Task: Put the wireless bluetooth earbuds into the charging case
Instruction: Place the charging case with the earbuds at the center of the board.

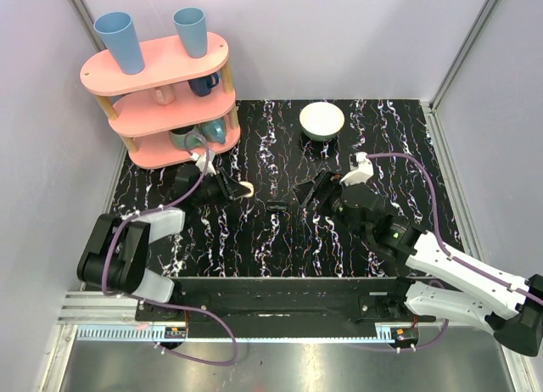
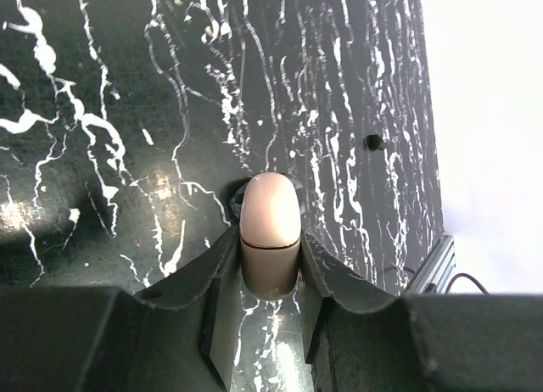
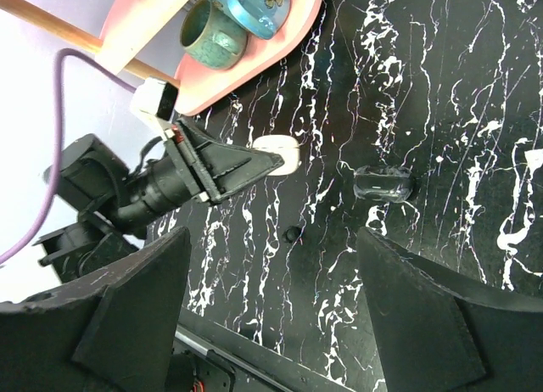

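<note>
The charging case (image 2: 270, 210) is a cream rounded piece with a thin seam round it. My left gripper (image 2: 270, 239) is shut on it, one finger on each side, just above the black marbled table. From above, the charging case (image 1: 247, 188) sticks out of the left gripper (image 1: 232, 188) near the shelf's foot. The right wrist view shows the charging case (image 3: 278, 154) at the tip of that gripper too. My right gripper (image 1: 316, 191) hangs open mid-table, its fingers (image 3: 144, 307) wide apart with only table between them. I cannot pick out the earbuds among the white veins.
A pink three-tier shelf (image 1: 161, 78) with cups stands at the back left. A white bowl (image 1: 322, 120) sits at the back centre. A small glossy dark object (image 3: 383, 182) lies between the grippers, with a tiny black dot (image 3: 293, 233) near it. Walls enclose the table.
</note>
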Action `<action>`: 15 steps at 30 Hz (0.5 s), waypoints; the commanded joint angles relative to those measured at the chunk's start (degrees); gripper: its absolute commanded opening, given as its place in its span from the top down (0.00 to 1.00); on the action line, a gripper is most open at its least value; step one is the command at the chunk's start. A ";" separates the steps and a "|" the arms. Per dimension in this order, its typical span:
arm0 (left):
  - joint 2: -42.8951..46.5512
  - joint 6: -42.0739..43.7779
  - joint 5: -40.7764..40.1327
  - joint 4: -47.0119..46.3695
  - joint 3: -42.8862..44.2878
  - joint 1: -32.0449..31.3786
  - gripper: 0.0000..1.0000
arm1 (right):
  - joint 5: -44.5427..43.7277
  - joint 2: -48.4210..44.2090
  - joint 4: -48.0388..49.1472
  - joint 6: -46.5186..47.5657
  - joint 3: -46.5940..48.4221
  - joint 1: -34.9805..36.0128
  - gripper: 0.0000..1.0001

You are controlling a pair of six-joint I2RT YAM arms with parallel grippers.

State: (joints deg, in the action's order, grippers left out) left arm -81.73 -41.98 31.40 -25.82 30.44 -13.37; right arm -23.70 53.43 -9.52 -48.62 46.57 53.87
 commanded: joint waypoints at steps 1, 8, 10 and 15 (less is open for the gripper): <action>-6.14 -2.67 1.39 -8.53 0.76 0.36 0.97 | 0.06 -0.61 1.61 -0.25 0.81 -0.08 0.14; -12.48 -2.94 1.92 -9.60 2.96 0.53 0.93 | -1.17 -1.14 1.43 0.11 0.63 -0.08 0.13; -12.92 -2.06 0.26 -7.32 3.22 0.62 0.88 | -1.52 -0.96 1.26 0.28 0.72 -0.08 0.14; -14.15 0.23 -2.57 -3.18 4.54 0.97 0.81 | -1.52 0.27 1.26 0.46 0.89 -0.08 0.13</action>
State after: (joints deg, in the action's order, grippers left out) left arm -95.02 -43.86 30.98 -28.97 32.29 -13.06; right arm -23.46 53.25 -9.34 -48.60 46.57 53.87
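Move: Below the left hand, which already holds the closed charging case, the bare patch of board it is being lowered to lies some 10 cm down and about 1 cm ahead. A clear dark box stands roughly 9 cm to the right of this hand and 1 cm ahead, also near 9 cm down. From the idle, open right hand, that patch is about 9 cm ahead, 17 cm left and 26 cm down. Lowering the charging case towards the board beside the clear dark box, the left hand sinks about 6 cm almost straight down, then levels off and creeps slightly forward. Its fingers tip downward by roughly 10 degrees and keep their hold on the case; whether the case touches the board can't be seen. ##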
